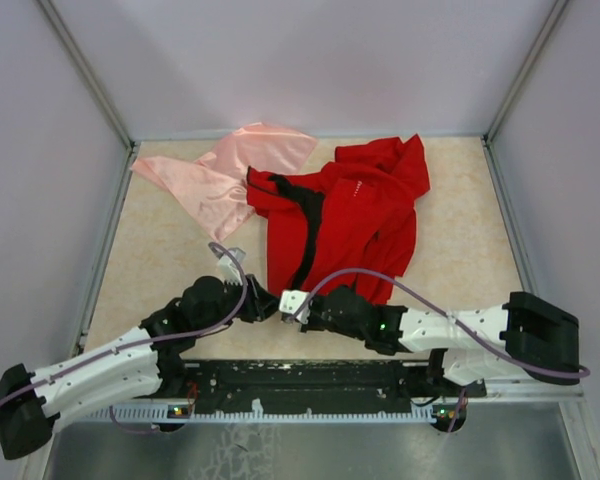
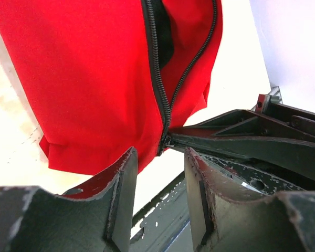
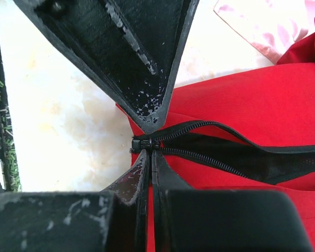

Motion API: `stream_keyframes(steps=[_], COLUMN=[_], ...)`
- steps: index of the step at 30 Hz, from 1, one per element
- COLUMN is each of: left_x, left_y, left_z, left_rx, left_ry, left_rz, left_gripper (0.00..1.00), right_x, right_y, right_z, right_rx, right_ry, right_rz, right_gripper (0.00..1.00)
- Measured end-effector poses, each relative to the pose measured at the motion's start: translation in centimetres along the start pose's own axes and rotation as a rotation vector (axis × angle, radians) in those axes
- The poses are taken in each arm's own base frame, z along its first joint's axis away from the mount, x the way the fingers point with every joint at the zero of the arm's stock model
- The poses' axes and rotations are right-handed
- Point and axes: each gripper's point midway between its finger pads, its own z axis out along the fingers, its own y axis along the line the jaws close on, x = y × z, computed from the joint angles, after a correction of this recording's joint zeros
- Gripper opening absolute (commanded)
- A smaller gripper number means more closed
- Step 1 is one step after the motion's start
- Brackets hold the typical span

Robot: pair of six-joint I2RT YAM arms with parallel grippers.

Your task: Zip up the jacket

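Observation:
The red jacket (image 1: 350,215) lies spread on the table, its black front zipper (image 2: 158,84) parted above the hem. At the bottom end of that zipper sits the slider (image 3: 146,143). My right gripper (image 3: 149,153) is shut with its tips pinched at the slider, by the jacket's near hem (image 1: 290,300). My left gripper (image 2: 161,152) stands open just in front of the hem, nothing between its fingers (image 2: 123,173), close beside the right one (image 1: 268,304). In the right wrist view one left finger (image 3: 142,68) reaches in from above, its tip beside the slider.
A pale pink cloth (image 1: 230,175) lies at the back left, touching the jacket's collar side. Grey walls enclose the beige table (image 1: 460,260) on three sides. The arms' black base rail (image 1: 300,385) runs along the near edge.

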Motion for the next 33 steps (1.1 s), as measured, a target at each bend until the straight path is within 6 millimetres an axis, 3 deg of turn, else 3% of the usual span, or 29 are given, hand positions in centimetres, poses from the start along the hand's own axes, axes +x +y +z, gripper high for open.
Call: stream_keyframes(steps=[8,13,17,21,33], left_x=[1.8,2.1,2.0,1.9,2.1], left_y=[1.7,1.6,1.3,1.0,0.7], left_z=[0.4,0.6,0.6,0.7,1.0], left_rx=[-0.047,-0.024,-0.007,0.011,0.032], left_ry=[0.037,0.036,0.030,0.029,0.053], left_rz=[-0.063,-0.080,-0.084,-0.084,-0.024], left_gripper=[0.44,0.39,0.26,0.01,0.00], right_x=[-1.0,-0.9,-0.8,-0.7,-0.3], right_y=[0.2,0.3,0.4,0.5,-0.7], right_z=[0.6,0.6,0.6,0.8,0.6], right_rx=[-0.007,-0.009,-0.010,-0.012,0.020], right_ry=[-0.021,-0.017,-0.016,-0.012,0.074], right_rz=[0.062,0.086,0.095,0.098,0.090], right_gripper=[0.00,0.00,0.00,0.00,0.00])
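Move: Just under the left hand's open fingers is the zip's bottom end, about 2 cm below and 1 cm to the right. The same end is about 1 cm behind the right fingertips, level with them and already pinched close to the slider. From the left hand, the open zip gap is some 15 cm ahead and 7 cm right; the left hem corner is roughly 3 cm ahead and 4 cm left. Sinking about 2 cm onto the bottom of the zip, the left hand then stays low and shuts its half-open fingers, pinching the zip's bottom end and the red hem beside it. The right hand keeps its shut grip by the slider, easing about 1 cm left at first, then late on drawing forward roughly 1 cm, away from the left fingers. ##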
